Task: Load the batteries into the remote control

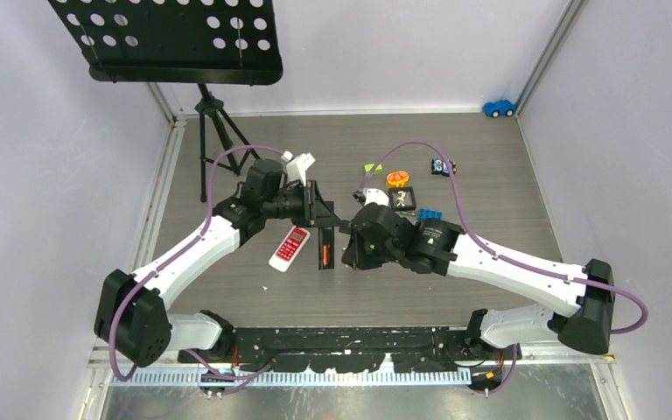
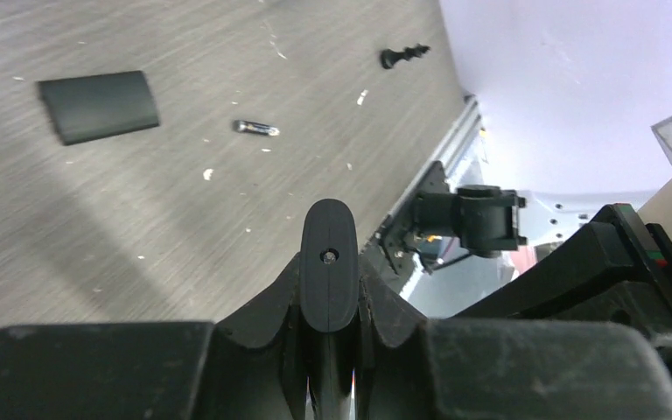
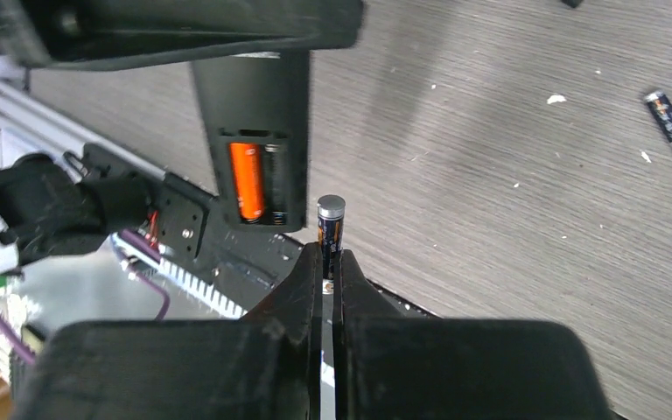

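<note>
My left gripper (image 1: 325, 219) is shut on a black remote control (image 1: 324, 254) and holds it above the table. In the left wrist view the remote (image 2: 330, 276) shows end-on between the closed fingers. Its battery bay faces the right wrist camera, with an orange battery (image 3: 246, 179) in one slot; the slot beside it is dark. My right gripper (image 3: 330, 254) is shut on a dark battery (image 3: 330, 229), which stands upright just below and to the right of the bay. Another dark battery (image 3: 669, 121) lies loose on the table, and the left wrist view shows it too (image 2: 255, 128).
A black battery cover (image 2: 98, 105) and a small black chess piece lie on the table. A red remote (image 1: 290, 248) rests under the left arm. Small toys (image 1: 400, 179) sit behind the grippers, a tripod (image 1: 214, 131) at the back left, a blue car (image 1: 499, 108) far right.
</note>
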Controlling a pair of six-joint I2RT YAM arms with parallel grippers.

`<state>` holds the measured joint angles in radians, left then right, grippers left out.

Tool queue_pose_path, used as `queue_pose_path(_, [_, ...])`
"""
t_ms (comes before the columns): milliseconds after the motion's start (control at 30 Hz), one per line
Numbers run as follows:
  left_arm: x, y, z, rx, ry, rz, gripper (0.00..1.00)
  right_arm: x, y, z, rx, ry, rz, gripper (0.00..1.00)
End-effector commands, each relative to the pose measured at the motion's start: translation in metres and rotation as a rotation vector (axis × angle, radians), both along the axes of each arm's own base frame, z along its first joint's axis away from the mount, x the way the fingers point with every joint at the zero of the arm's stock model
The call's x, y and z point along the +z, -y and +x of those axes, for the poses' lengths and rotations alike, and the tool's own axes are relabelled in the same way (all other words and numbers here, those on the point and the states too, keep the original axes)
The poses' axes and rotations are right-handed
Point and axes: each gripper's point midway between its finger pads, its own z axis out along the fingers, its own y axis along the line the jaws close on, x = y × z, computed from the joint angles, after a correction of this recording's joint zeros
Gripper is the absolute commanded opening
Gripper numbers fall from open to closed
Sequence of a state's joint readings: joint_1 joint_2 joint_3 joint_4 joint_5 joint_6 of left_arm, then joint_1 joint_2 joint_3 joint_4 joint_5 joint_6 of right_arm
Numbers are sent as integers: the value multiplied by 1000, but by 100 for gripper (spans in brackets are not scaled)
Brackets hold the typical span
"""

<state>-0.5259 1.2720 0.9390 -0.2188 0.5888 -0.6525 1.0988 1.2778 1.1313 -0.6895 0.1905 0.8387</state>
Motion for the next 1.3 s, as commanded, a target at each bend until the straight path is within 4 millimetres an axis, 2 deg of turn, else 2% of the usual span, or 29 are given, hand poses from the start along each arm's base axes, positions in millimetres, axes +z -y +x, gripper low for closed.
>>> queue_pose_path(0, [25,18,-12,-92,-47,-160,0,21,-6,-15,149,31,54,0])
queue_pose_path(233, [13,18,-8,-41,-102,-163,0,34,-13,-24,197,13,99,4])
queue_pose_path(467, [15,21,-9,-43,-113,-196,0,36,-20,-21,202,16,101,7])
queue_pose_path(867, [16,22,-16,-54,-132,-241,0,14,-22,-15,127,-75,-4,9])
queue_pose_path(1100, [18,22,-16,-46,-144,-256,0,8,-22,-14,108,-108,-23,22])
queue_pose_path(1267, [19,20,-19,-35,-174,-254,0,9,-24,-12,93,-119,-15,28])
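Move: The empty battery slot, beside the orange battery in the remote control, lies about 4 cm left of the right hand, 1 cm ahead and 1 cm below. On the table some 17 cm below that hand are the battery cover, 17 cm ahead and 1 cm right, and a loose battery, 9 cm ahead and 11 cm right. From the left hand, which holds the remote, the right hand's battery lies 8 cm back, 5 cm right and 2 cm lower. Back about 2 cm and slightly up at first, then left nearly 2 cm and slightly down, the right hand brings its pinched battery into the empty slot, turning some 10 degrees counter-clockwise, and opens its fingers around the battery. The left hand keeps its grip and shifts the remote about 2 cm right and back to meet the battery, tilting it some 15 degrees. ##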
